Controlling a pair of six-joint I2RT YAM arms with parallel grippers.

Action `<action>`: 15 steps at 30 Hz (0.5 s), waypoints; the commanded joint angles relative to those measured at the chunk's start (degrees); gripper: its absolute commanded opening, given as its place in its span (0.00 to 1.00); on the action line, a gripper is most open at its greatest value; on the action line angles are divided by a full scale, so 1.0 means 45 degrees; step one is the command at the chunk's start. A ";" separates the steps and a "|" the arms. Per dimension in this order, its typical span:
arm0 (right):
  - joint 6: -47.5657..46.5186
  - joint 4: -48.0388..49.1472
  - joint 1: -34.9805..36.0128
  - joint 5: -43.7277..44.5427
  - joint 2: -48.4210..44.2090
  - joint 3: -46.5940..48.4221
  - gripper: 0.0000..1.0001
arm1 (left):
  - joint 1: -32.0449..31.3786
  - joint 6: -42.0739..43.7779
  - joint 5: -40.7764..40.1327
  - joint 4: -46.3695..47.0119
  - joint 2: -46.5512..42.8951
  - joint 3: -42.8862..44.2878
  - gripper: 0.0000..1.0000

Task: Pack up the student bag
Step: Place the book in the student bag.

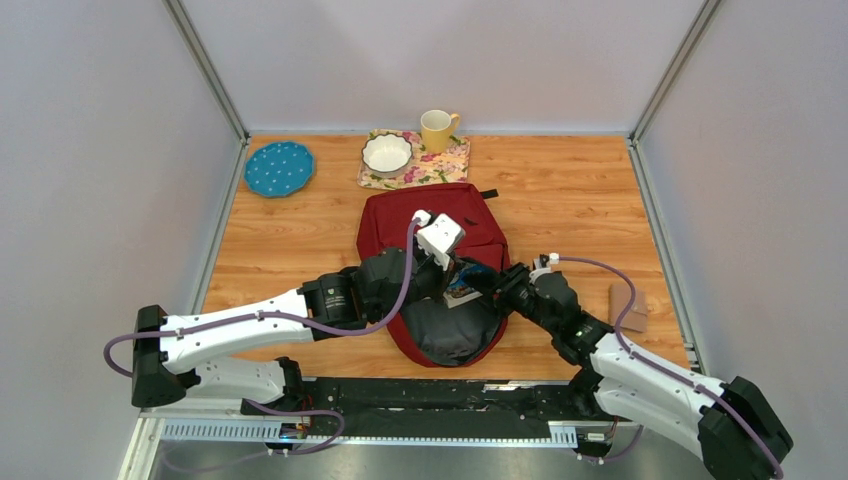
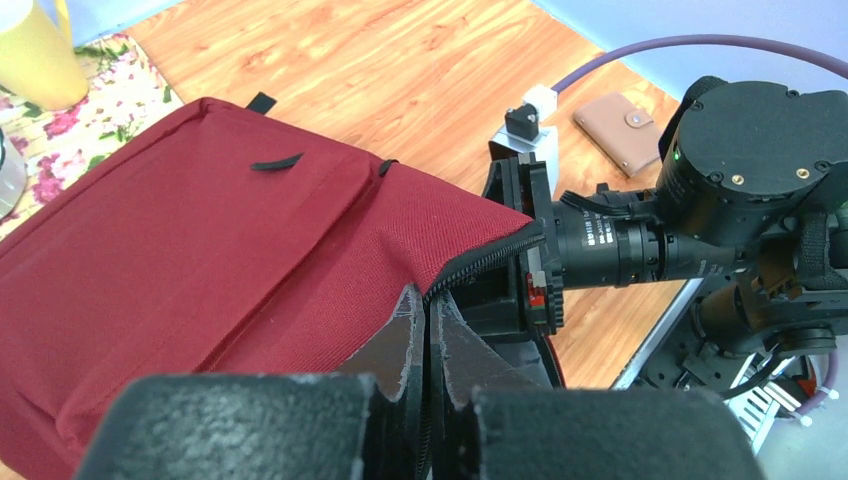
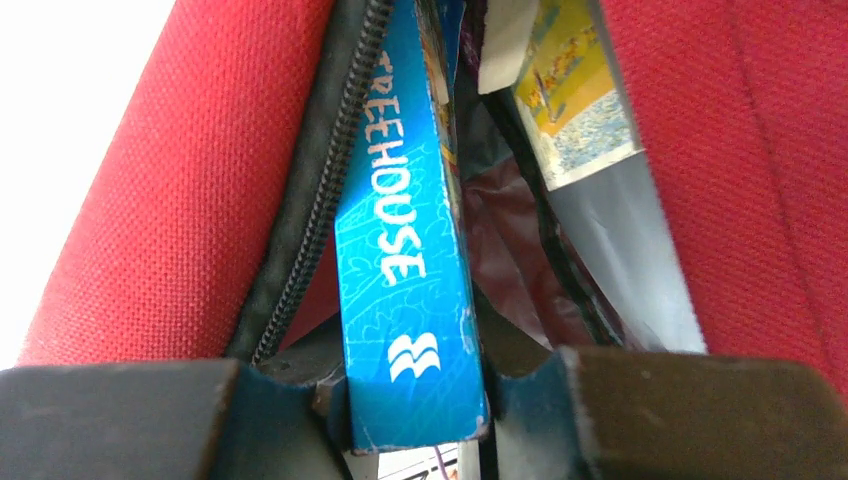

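Observation:
The dark red student bag [image 1: 400, 215] lies flat mid-table, its opening toward the arms. My left gripper [image 2: 430, 310] is shut on the bag's zipper edge [image 2: 480, 262] and holds the upper flap up. My right gripper [image 3: 415, 390] is shut on a blue book [image 3: 405, 250] with "TREEHOUSE" on its spine. The book stands inside the opening beside the black zipper [image 3: 320, 190]. More printed covers [image 3: 570, 90] show deeper inside. From above, both grippers meet at the bag's mouth, where a corner of the book [image 1: 462, 293] shows.
A blue dotted plate [image 1: 279, 168] lies at the back left. A white bowl [image 1: 386, 153] and a yellow mug [image 1: 436, 130] stand on a floral mat [image 1: 440, 165] behind the bag. A brown wallet [image 1: 627, 308] lies near the right edge.

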 commanded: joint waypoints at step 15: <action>-0.0752 0.5243 0.1209 0.4044 0.5973 0.1466 0.30 | -0.0068 -0.1171 0.0850 0.0731 -0.0963 0.0025 0.00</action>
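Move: The right hand already grips the blue book by its spine end at the student bag's mouth. The bag's middle lies about 8 cm to that hand's left, 3 cm ahead and roughly 8 cm lower; the yellow book already inside is some 5 cm left, 4 cm ahead and 6 cm below. From the left hand, already pinching the zipped rim of the raised flap, the bag's middle is about 5 cm ahead, 4 cm left and 22 cm down. With its grip on the blue book unchanged, the right hand pushes it forward and left under the raised red flap into the bag, about 5 cm over the table, first lifting slightly and then dipping some 4 cm at the end. The wrist turns about 10 degrees on the way, partly clockwise and with its left side dropping, while the left hand stays nearly in place and keeps the flap's rim pinched and held up. ##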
